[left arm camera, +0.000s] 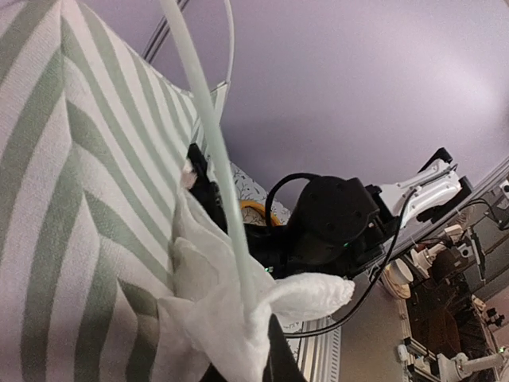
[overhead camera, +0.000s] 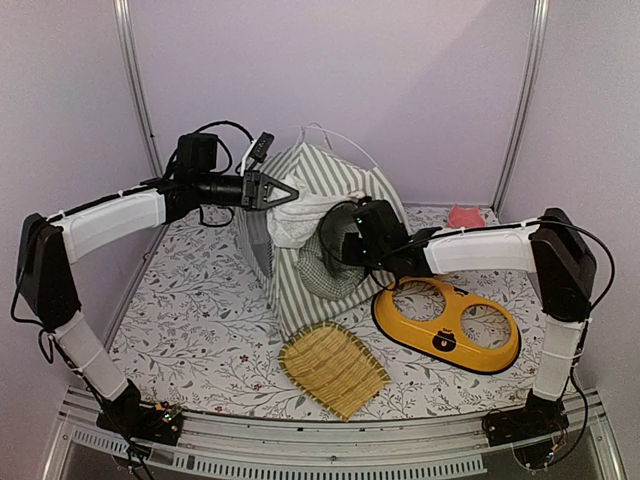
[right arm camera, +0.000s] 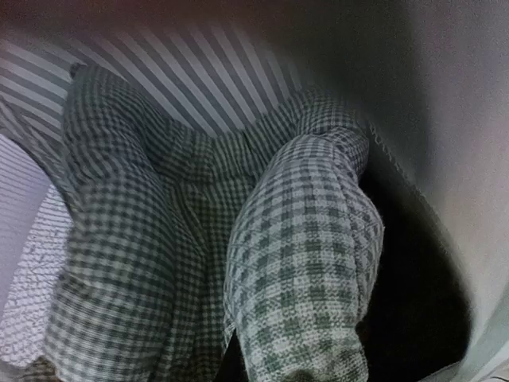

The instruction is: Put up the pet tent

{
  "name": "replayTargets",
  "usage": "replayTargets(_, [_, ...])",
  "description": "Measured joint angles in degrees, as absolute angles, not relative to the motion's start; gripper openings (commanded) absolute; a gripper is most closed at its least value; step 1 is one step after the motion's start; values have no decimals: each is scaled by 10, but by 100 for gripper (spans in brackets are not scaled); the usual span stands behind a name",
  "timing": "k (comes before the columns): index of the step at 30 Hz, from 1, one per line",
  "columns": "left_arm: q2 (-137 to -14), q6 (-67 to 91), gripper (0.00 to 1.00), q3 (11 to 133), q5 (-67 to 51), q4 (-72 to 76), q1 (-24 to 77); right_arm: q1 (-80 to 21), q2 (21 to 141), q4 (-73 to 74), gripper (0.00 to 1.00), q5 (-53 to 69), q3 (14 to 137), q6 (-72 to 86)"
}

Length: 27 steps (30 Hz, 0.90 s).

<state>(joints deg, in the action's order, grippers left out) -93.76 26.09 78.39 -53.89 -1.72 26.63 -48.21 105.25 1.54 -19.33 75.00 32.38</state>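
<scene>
The pet tent (overhead camera: 330, 180) stands at the back middle of the table, striped grey-green and white, with a thin white pole (left arm camera: 211, 143) arching over its top. My left gripper (overhead camera: 291, 192) is at the tent's upper left edge. In the left wrist view it (left arm camera: 262, 338) is shut on bunched white curtain cloth (left arm camera: 215, 310) wrapped round the pole. My right gripper (overhead camera: 338, 240) reaches into the tent's door opening. Its jaws (right arm camera: 262, 366) are hidden behind a fold of the green-white gingham cushion (right arm camera: 310, 255), which they pinch; the striped tent wall (right arm camera: 183, 72) lies beyond.
A yellow two-bowl feeder (overhead camera: 445, 325) lies right of the tent under my right forearm. A woven bamboo mat (overhead camera: 333, 368) lies near the front middle. A small red item (overhead camera: 465, 216) sits at the back right. A floral cloth (overhead camera: 190, 310) covers the table.
</scene>
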Motion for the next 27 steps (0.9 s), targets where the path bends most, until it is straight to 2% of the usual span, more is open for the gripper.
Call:
replayTargets(5, [-966, 239, 0, 797, -537, -28, 248, -469, 1157, 34, 5, -192, 757, 342])
replayTargets(7, [-967, 229, 0, 806, -531, -46, 245, -464, 1157, 43, 16, -192, 743, 351])
replayTargets(9, [-967, 218, 0, 814, -522, -64, 245, -462, 1143, 40, 33, -193, 726, 358])
replayTargets(14, [-967, 201, 0, 818, -507, -79, 245, -463, 1088, 47, 67, -175, 692, 368])
replayTargets(16, [-967, 198, 0, 818, -503, -79, 245, -467, 1067, 52, 75, -164, 687, 364])
replayTargets(21, [-966, 197, 0, 818, -498, -82, 245, -489, 1008, 59, 83, -158, 686, 357])
replayTargets(27, [-962, 197, 0, 818, -492, -88, 245, -537, 977, 50, 83, -130, 694, 355])
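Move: The right hand is shut on the checked cushion inside the tent, the cushion's middle some 5 cm ahead, 4 cm left and 7 cm below. From that hand, the bamboo mat lies about 20 cm back and 6 cm left, the yellow bowl stand 7 cm back and 17 cm right, both some 14 cm lower. From the left hand, holding the white curtain, the cushion is level ahead, 9 cm right and 20 cm below. Right hand pushes the cushion down about 10 cm, opens, then withdraws up and back; left keeps the curtain held. ##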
